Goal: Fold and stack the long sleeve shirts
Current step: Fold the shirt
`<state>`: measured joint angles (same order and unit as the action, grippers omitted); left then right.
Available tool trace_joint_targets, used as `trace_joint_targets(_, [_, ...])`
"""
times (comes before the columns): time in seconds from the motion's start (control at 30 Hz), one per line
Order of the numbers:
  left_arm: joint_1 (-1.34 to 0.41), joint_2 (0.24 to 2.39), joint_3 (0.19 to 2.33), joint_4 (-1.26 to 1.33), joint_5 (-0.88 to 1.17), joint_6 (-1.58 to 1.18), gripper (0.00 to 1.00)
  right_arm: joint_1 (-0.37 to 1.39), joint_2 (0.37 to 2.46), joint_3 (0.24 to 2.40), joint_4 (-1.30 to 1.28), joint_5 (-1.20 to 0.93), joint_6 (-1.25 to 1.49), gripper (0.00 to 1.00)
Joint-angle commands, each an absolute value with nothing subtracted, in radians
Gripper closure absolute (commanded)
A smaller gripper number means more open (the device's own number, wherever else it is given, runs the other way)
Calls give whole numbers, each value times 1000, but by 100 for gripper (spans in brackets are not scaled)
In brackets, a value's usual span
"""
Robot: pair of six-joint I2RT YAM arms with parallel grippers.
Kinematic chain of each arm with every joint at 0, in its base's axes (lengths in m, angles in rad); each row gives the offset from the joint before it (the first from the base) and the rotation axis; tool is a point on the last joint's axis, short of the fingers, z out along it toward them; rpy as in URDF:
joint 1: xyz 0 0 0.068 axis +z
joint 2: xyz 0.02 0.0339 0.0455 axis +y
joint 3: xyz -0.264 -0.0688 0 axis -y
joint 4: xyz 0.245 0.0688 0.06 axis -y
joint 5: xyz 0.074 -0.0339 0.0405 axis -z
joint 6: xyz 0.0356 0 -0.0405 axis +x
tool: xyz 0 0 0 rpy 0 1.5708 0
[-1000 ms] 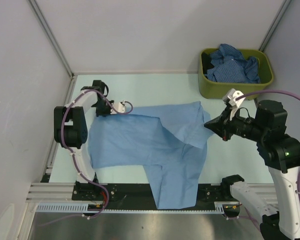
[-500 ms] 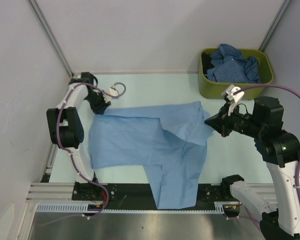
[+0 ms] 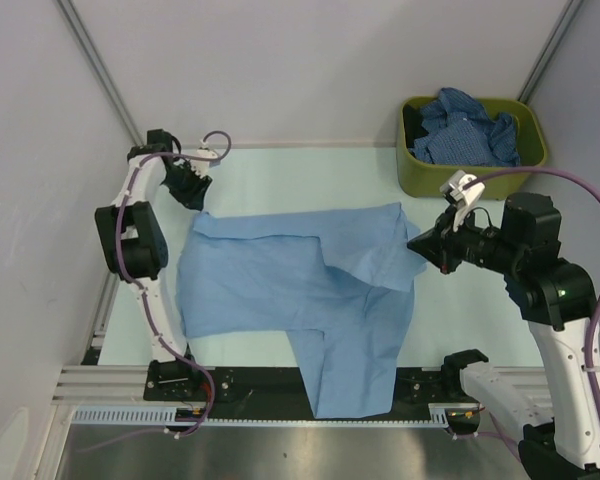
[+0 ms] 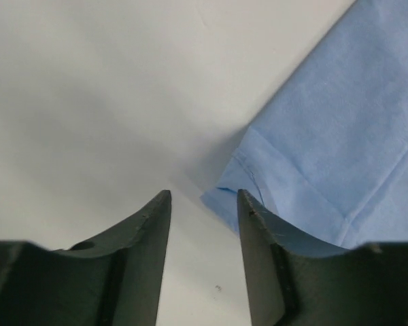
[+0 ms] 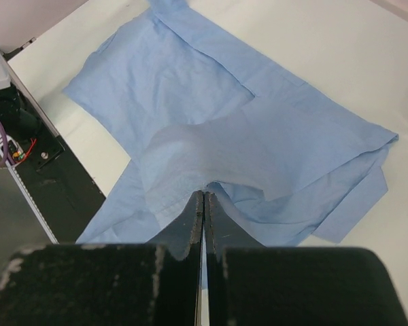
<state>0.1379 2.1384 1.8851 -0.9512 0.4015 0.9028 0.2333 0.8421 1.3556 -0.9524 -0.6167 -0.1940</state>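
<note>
A plain light blue long sleeve shirt (image 3: 280, 280) lies spread on the pale table, one part hanging over the near edge. My right gripper (image 3: 417, 245) is shut on a raised fold at the shirt's right side; in the right wrist view the cloth (image 5: 224, 136) tents up into the closed gripper (image 5: 204, 193). My left gripper (image 3: 190, 185) stands open at the back left, off the cloth. In the left wrist view the shirt's corner (image 4: 258, 170) lies flat just beyond the left gripper (image 4: 204, 195), with bare table between the fingers. Darker blue patterned shirts (image 3: 470, 130) are piled in the bin.
An olive-green plastic bin (image 3: 412, 178) stands at the back right corner. Grey walls close in the table on the left, back and right. A black rail (image 3: 250, 385) runs along the near edge between the arm bases.
The left gripper opened, let go of the shirt's back-left corner and drew away toward the back left; the corner now lies flat. The right gripper kept its grip, barely moving.
</note>
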Motion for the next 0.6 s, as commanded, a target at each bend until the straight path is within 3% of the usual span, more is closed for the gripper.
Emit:
trace_joint_targets(0.0, [94, 2134, 1895, -902, 356, 799, 47, 230, 825, 1333, -943, -638, -195, 100])
trace_joint_targets(0.17, [9, 2131, 1841, -827, 198, 804, 47, 229, 828, 1312, -924, -629, -190, 100])
trace_joint_targets(0.57, [-69, 2177, 1867, -867, 103, 870, 49, 222, 845, 1220, -787, -607, -156, 100])
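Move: The shirt's far edge, with its folded strip, lies some 7 cm below the open left hand: the edge about 5 cm to its right and 1 cm ahead, the far left corner almost straight beneath, the strip's middle 15 cm right and 2 cm back. The right hand holds a raised flap; the shirt's right part lies about 32 cm below, 11 cm ahead and 9 cm left. At that same depth, the sleeves lie 9 cm back and 12 cm left of this hand. Along the shirt's far edge the left hand, fingers still about half open, first sinks roughly 2 cm, then sweeps about 6 cm to the right and slightly forward, rolling some 10 degrees upright and coming to a stop. The right hand keeps its shut grip on the raised flap and steadily lowers it 3 cm towards the shirt's right part. ##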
